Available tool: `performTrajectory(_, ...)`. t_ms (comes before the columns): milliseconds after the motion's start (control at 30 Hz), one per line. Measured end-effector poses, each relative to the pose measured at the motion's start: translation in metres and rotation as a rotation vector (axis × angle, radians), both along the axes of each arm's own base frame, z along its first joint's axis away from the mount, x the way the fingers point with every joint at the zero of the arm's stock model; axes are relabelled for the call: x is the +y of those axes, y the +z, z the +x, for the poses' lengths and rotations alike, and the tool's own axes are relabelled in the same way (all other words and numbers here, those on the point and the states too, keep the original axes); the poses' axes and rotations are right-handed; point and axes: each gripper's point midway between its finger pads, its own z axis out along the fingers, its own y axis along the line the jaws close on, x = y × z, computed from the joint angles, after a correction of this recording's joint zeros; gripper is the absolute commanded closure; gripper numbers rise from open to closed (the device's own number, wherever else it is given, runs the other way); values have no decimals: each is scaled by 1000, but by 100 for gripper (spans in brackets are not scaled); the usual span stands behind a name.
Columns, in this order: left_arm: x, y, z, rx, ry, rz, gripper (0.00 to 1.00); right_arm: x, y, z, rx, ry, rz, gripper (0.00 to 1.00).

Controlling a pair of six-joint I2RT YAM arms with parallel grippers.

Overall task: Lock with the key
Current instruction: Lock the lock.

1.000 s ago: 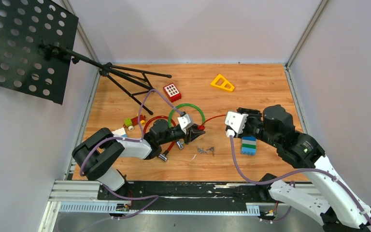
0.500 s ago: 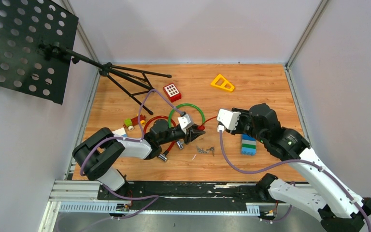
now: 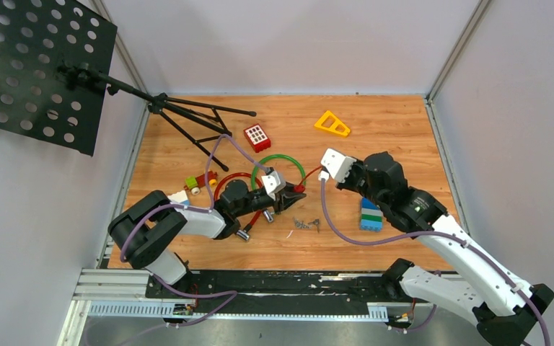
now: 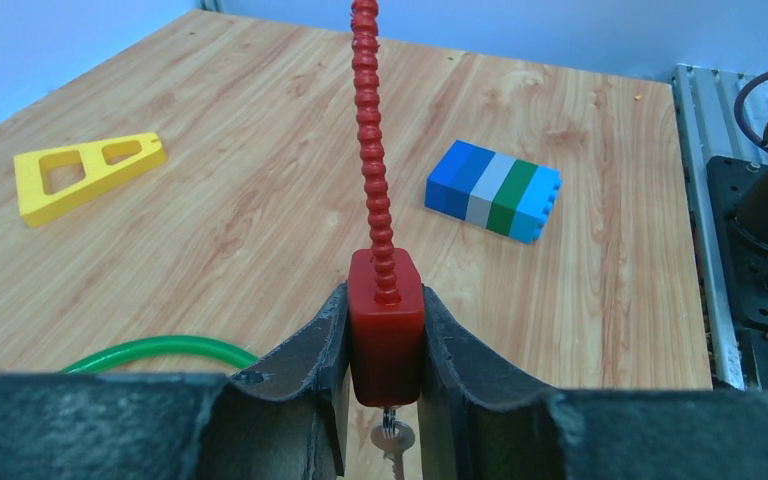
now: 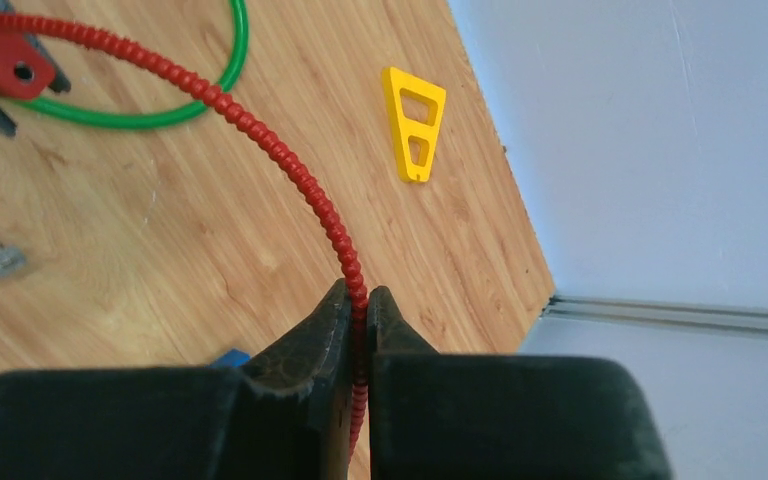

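My left gripper (image 3: 293, 196) is shut on the red lock body (image 4: 386, 335), low over the table. A small silver key (image 4: 394, 440) shows directly under the lock body, between the fingers. From the top of the lock body a red ribbed cable (image 4: 372, 150) runs away toward the right arm. My right gripper (image 5: 359, 305) is shut on this cable (image 5: 280, 150), which passes between its fingertips; in the top view that gripper (image 3: 322, 175) sits just right of the lock body (image 3: 300, 191). A bunch of loose keys (image 3: 306, 224) lies on the wood in front of the lock.
A green cable loop (image 3: 278, 160) lies behind the left gripper. A blue-green block (image 3: 370, 215) sits under the right arm. A yellow triangle (image 3: 332, 123) and a red block (image 3: 257, 137) lie farther back. A music stand (image 3: 40, 72) leans in at the left.
The right arm has swung left and farther back to the red cable, and its gripper has shut on it. The left gripper has kept still with the lock body in it.
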Motion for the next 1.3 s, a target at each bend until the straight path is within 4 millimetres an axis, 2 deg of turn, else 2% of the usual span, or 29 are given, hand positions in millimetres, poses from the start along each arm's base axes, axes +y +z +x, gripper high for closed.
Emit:
performTrajectory(200, 0, 8, 1, -2, -8, -40, 100, 20, 9, 16, -47, -64, 228, 100)
performTrajectory(300, -1, 8, -1, 24, -31, -63, 100, 41, 15, 24, -94, -50, 416, 100)
performTrajectory(433, -1, 9, 2, 54, -51, -107, 100, 75, 18, 25, -146, 33, 638, 100)
performTrajectory(633, 6, 18, 2, 41, -53, -164, 100, 123, 27, 13, -222, 167, 824, 100)
performTrajectory(767, 8, 23, 0, 21, -54, -181, 100, 145, 42, -8, -270, 255, 903, 100)
performTrajectory(900, 8, 25, 0, 6, -56, -191, 100, 153, 52, -23, -313, 306, 956, 100)
performTrajectory(1300, 10, 22, -1, 5, -52, -184, 100, 155, 46, -28, -333, 312, 988, 100)
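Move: The red lock body, already pinched in the left hand with its middle about 1 cm to the right of that hand's point, lies some 15 cm left, 3 cm back and 10 cm below the right hand, which already grips the red cable. Both the green cable ring, about 20 cm left and 4 cm ahead, and the loose keys, 13 cm left and 9 cm back, lie on the table, some 25 cm below. The blue-green block stands 6 cm back and 4 cm right. The red cable, still pinched near its metal end, is carried about 16 cm left by the right hand towards the lock body, curving slightly forward, then back and about 4 cm up. That wrist rolls some 60 degrees, bringing its fingers from pointing down to slightly up and left, before it settles. The left hand keeps hold of the lock body, lifts it about 2 cm and tips its fingers up some 10 degrees. ##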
